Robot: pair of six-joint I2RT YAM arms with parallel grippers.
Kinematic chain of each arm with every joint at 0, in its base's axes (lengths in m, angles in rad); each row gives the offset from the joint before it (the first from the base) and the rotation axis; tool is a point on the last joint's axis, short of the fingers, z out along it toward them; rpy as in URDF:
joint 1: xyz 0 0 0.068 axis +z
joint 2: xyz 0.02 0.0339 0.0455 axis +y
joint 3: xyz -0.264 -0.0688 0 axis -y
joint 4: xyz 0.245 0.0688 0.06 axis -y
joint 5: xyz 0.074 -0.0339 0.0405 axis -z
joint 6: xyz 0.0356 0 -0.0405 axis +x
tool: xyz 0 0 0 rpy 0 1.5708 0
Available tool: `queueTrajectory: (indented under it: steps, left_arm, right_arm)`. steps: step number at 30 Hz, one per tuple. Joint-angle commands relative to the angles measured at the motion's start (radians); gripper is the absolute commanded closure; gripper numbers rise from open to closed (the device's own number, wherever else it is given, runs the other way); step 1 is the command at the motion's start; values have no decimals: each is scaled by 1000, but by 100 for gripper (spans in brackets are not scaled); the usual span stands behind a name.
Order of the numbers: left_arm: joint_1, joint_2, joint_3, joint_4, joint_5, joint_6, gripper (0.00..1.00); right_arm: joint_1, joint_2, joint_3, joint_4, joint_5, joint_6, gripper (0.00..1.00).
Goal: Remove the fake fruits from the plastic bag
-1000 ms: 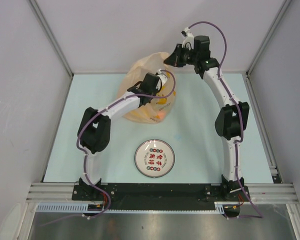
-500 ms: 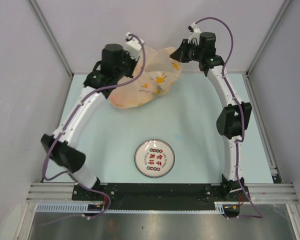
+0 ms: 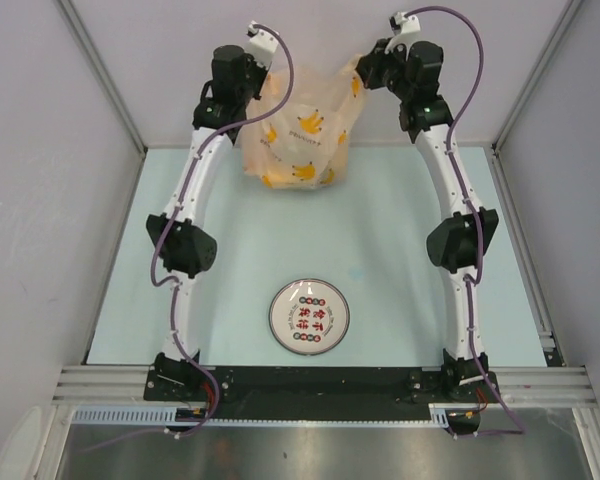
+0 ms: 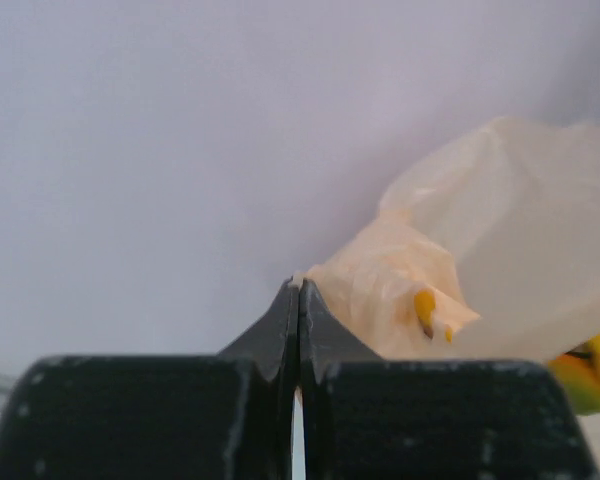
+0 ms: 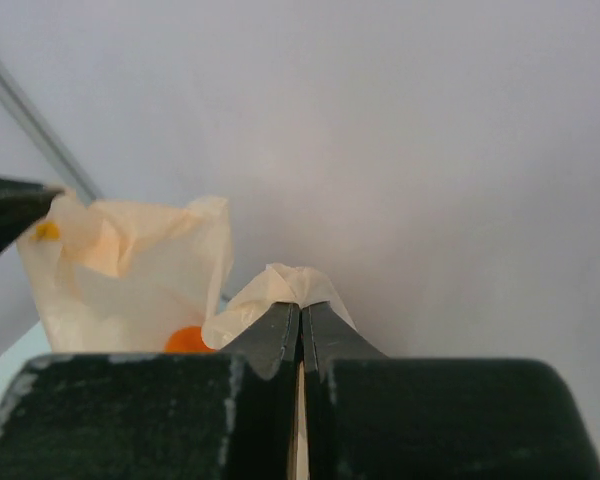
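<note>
The plastic bag [image 3: 300, 130], pale orange with yellow printed marks, hangs stretched between my two raised grippers at the back of the table. My left gripper [image 3: 250, 78] [image 4: 299, 285] is shut on the bag's left top corner. The right gripper [image 3: 366, 72] [image 5: 301, 305] is shut on a bunched fold of the right corner. The fake fruits are inside. An orange one [image 5: 188, 340] shows through the film in the right wrist view. A yellow-green piece [image 4: 595, 368] shows low in the bag [image 4: 500, 230] in the left wrist view. The others are hidden.
A round white plate [image 3: 309, 284] with a printed centre lies on the pale table near the arm bases. Grey walls with metal posts close in the back and both sides, close behind the bag.
My left arm has swung up from the bag's front to the back left, pulling its corner along. The bag has risen off the table and now hangs spread between both grippers.
</note>
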Motion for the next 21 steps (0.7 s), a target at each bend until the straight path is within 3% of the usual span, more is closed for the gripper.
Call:
queueTrajectory:
  steps: [1, 2, 3, 6, 7, 10, 11, 13, 14, 15, 19, 21]
  left_arm:
    - [14, -217, -255, 436, 30, 117, 100]
    - [11, -241, -316, 475, 50, 124, 100]
    - [-2, -233, -251, 497, 65, 125, 100]
    - [-8, -172, -16, 306, 52, -5, 100]
    - [-8, -226, -31, 282, 68, -36, 100]
    - [-9, -401, -354, 256, 189, -160, 100]
    - [-12, -529, -593, 268, 223, -185, 100]
    - [-31, -654, -823, 294, 346, -201, 100]
    - [-51, -748, -1018, 296, 366, -190, 100]
    - [-62, -785, -1110, 294, 362, -204, 99]
    - [-78, -952, -1494, 276, 378, -291, 100]
    - [-78, -1052, -1666, 276, 383, -329, 100]
  right_arm:
    - [13, -33, 70, 277, 188, -134, 100]
    - [8, -53, 70, 285, 204, -137, 100]
    - [-1, -65, 72, 281, 204, -140, 100]
    - [-36, -166, -2, 222, 124, -137, 100]
    - [-46, -220, -72, 221, 71, -137, 100]
    - [-60, -476, -481, 271, 2, -192, 100]
    - [-60, -534, -689, 274, -18, -225, 100]
    - [-50, -694, -865, 244, -61, -269, 100]
    - [-46, -744, -960, 230, -69, -301, 100]
    - [-34, -816, -1110, 221, -80, -312, 100]
    - [52, -910, -1342, 6, -105, -356, 100]
    - [84, -949, -1425, 10, -98, -329, 100]
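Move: Between the two hands, which already pinch the bag's rim far out and high over the table, hang the fake fruits inside the bag: roughly 12 cm to the left hand's right, 2 cm ahead and 12 cm below it; about 12 cm to the right hand's left, 3 cm ahead and 12 cm below. Nearer the robot, the plate lies some 42 cm back and 40 cm below both hands, 13 cm right of the left hand, 11 cm left of the right. Swinging the bag back, both shut grippers keep their pinch on its rim, first lifting about 4 or 5 cm (the left after a small dip), then sweeping fast 20 cm or more back over the table towards the plate while sinking below where they began. The left hand turns clockwise some 20 degrees and tips down; the right rolls its left side down. ##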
